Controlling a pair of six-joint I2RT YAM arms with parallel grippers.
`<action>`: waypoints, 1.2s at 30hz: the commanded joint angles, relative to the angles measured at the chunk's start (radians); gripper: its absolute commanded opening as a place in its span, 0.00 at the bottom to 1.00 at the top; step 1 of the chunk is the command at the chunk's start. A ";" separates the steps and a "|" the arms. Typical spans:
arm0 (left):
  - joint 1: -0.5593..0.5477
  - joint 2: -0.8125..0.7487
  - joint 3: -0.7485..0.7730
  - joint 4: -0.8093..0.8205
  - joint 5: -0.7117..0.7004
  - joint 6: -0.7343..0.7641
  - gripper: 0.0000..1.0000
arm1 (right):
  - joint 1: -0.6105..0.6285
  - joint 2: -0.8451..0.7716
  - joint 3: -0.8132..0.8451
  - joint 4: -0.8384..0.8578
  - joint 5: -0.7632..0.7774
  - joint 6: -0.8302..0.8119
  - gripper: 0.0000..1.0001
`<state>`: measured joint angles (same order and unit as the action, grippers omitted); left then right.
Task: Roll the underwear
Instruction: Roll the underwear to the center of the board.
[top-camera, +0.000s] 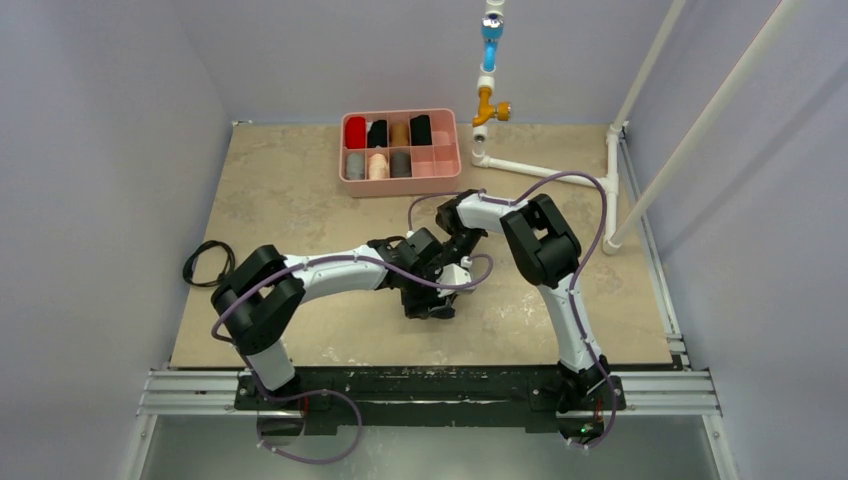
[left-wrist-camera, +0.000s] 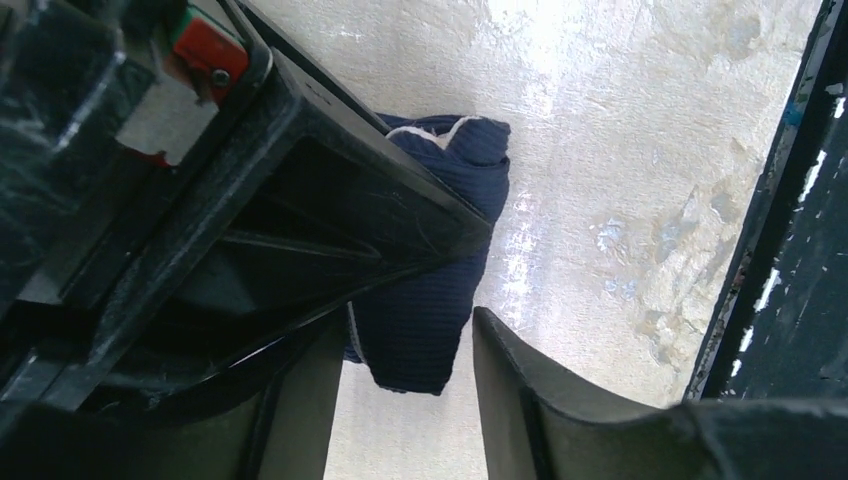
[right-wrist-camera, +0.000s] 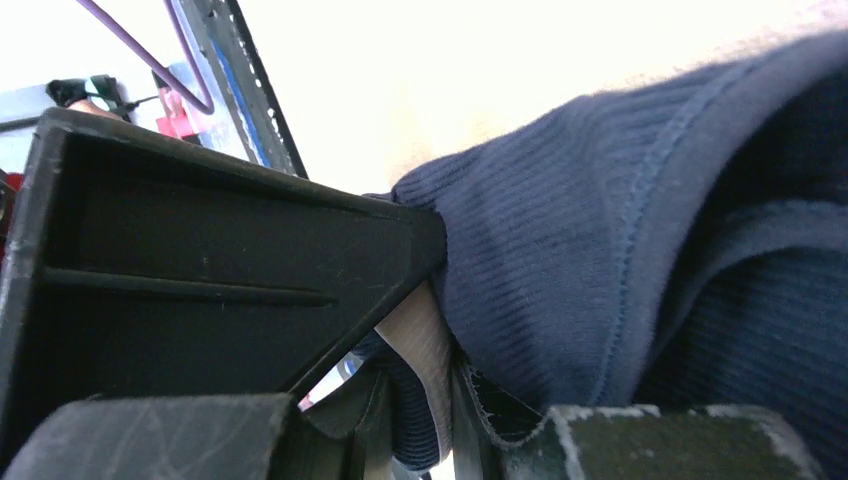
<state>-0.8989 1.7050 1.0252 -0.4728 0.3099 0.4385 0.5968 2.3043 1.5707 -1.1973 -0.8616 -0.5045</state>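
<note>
The underwear (left-wrist-camera: 440, 250) is a dark navy ribbed bundle with a pale cream band, lying bunched on the table. My right gripper (right-wrist-camera: 440, 400) is shut on it, with the cream band and navy folds pinched between its pads. In the left wrist view the right gripper's black body (left-wrist-camera: 300, 230) covers the bundle's left side. My left gripper (left-wrist-camera: 410, 325) is open, and the bundle's lower end lies between its fingers (left-wrist-camera: 530, 400) without touching them. From above, both grippers (top-camera: 432, 300) (top-camera: 452, 262) meet at the table's middle and hide the garment.
A pink divided tray (top-camera: 400, 187) with several fabric rolls stands at the back. White pipework (top-camera: 540, 172) runs along the back right. A black cable (top-camera: 205, 262) lies at the left edge. The black base rail (left-wrist-camera: 790, 250) borders the near side.
</note>
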 joint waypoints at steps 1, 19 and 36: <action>-0.012 0.045 0.007 0.111 0.057 -0.047 0.43 | 0.008 0.043 0.000 0.178 0.208 -0.066 0.02; -0.009 0.179 0.130 0.093 0.146 -0.059 0.00 | -0.053 -0.104 -0.185 0.295 0.221 0.019 0.11; 0.110 0.358 0.299 -0.140 0.337 -0.053 0.00 | -0.189 -0.227 -0.228 0.288 0.165 -0.014 0.63</action>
<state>-0.8120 1.9476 1.2942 -0.5133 0.6407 0.4175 0.3874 2.1330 1.3521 -1.1107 -0.8364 -0.3847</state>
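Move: The folded navy underwear that my open left fingers straddle has its middle about 2 cm to the right of that hand, roughly 2 cm ahead and a centimetre below. My right hand already pinches its near edge, so from there the middle is some 2 cm ahead and 2 cm to the left, at about the same height. The pink tray stands clear, about 31 cm ahead of my left hand and 6 cm to its left. I shut my left fingers on the left end of the underwear and carry it about 6 cm to the right just over the table, ending with a small forward lift and tilting those fingertips back and to the right by some 15 degrees. My right hand keeps its pinch and goes the same 6 cm alongside, then opens near the end while edging forward and up and turning clockwise, with fabric still lying between its fingers. ##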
